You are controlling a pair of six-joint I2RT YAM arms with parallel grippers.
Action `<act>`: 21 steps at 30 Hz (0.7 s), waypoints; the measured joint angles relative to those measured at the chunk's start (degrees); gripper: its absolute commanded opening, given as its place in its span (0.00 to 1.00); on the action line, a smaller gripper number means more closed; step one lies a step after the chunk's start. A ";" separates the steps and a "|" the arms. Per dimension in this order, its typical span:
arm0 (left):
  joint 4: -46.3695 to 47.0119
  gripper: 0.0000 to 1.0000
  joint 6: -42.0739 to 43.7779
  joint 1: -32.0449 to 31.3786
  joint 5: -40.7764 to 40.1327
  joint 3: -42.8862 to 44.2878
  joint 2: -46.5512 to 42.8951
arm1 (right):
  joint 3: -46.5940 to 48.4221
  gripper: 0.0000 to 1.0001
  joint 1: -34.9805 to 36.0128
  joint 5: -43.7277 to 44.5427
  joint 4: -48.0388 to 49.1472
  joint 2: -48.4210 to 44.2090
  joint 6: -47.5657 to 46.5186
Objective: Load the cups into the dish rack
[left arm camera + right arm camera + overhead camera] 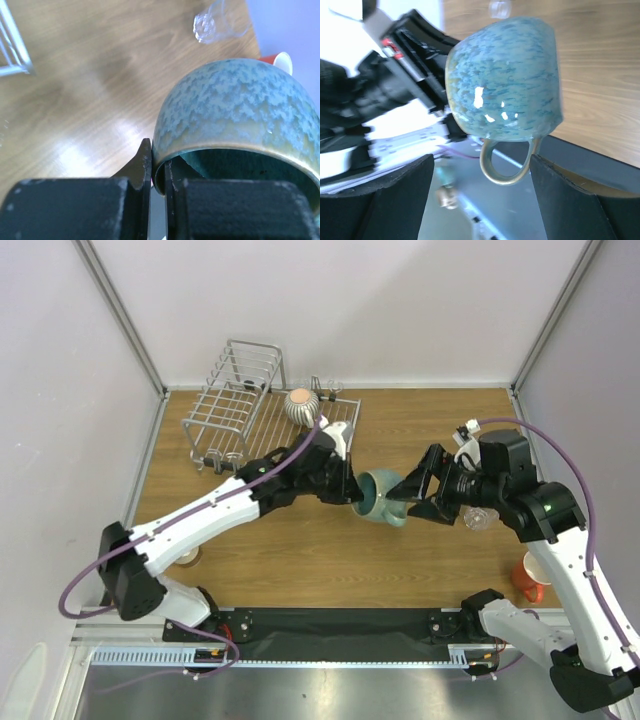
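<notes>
A teal mug (pixel 380 496) hangs above the middle of the table, tipped on its side. My left gripper (pixel 352 490) is shut on its rim, one finger inside and one outside, as the left wrist view shows at the gripper (pixel 157 162) under the mug (pixel 240 110). My right gripper (pixel 410 496) stands open just right of the mug. In the right wrist view the mug (pixel 505 80) fills the top, and its handle (pixel 507 162) hangs between the wide fingers (pixel 395 200) without touching them. The dish rack (pixel 245 410) stands at the back left with a ribbed grey-white cup (pixel 302 405) in it.
A clear glass (pixel 478 518) stands upright under my right arm, also the glass (pixel 207 25) in the left wrist view. An orange-red cup (pixel 530 578) stands at the right edge. A cream-beige cup (pixel 187 557) peeks out beside my left arm.
</notes>
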 measured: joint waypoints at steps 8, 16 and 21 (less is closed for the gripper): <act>3.52 0.00 2.54 3.39 0.46 -2.43 -5.66 | 0.37 0.84 -0.50 -6.71 7.82 0.37 6.01; 5.27 0.00 3.32 5.14 1.22 -3.21 -7.76 | 1.25 0.82 -0.52 -9.84 10.36 1.79 7.32; 7.67 0.00 3.15 5.62 1.90 -3.21 -7.85 | 6.01 0.82 -0.76 -10.14 7.89 4.28 5.70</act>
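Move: The teal cup hangs by its rim from the left fingers, its middle about 5 cm right of and 2 cm below that hand; the right hand's open fingers are some 11 cm to the left hand's right. The dish rack's middle lies about 21 cm ahead, 14 cm left and 19 cm below the left hand. From the right hand, the teal cup is 6 cm left, 1 cm ahead and 2 cm below; the glass stands 19 cm right, 5 cm ahead and 20 cm below. Keeping its pinch on the teal cup's rim, the left hand carries the cup up about 5 cm and half as far forward and left, its fingers tipping up 10 degrees or so. Beside the cup, the right hand rises about as much and goes a little left, gripper still wide open towards the handle, tilting its fingers up some 10 degrees; it doesn't close on anything. ##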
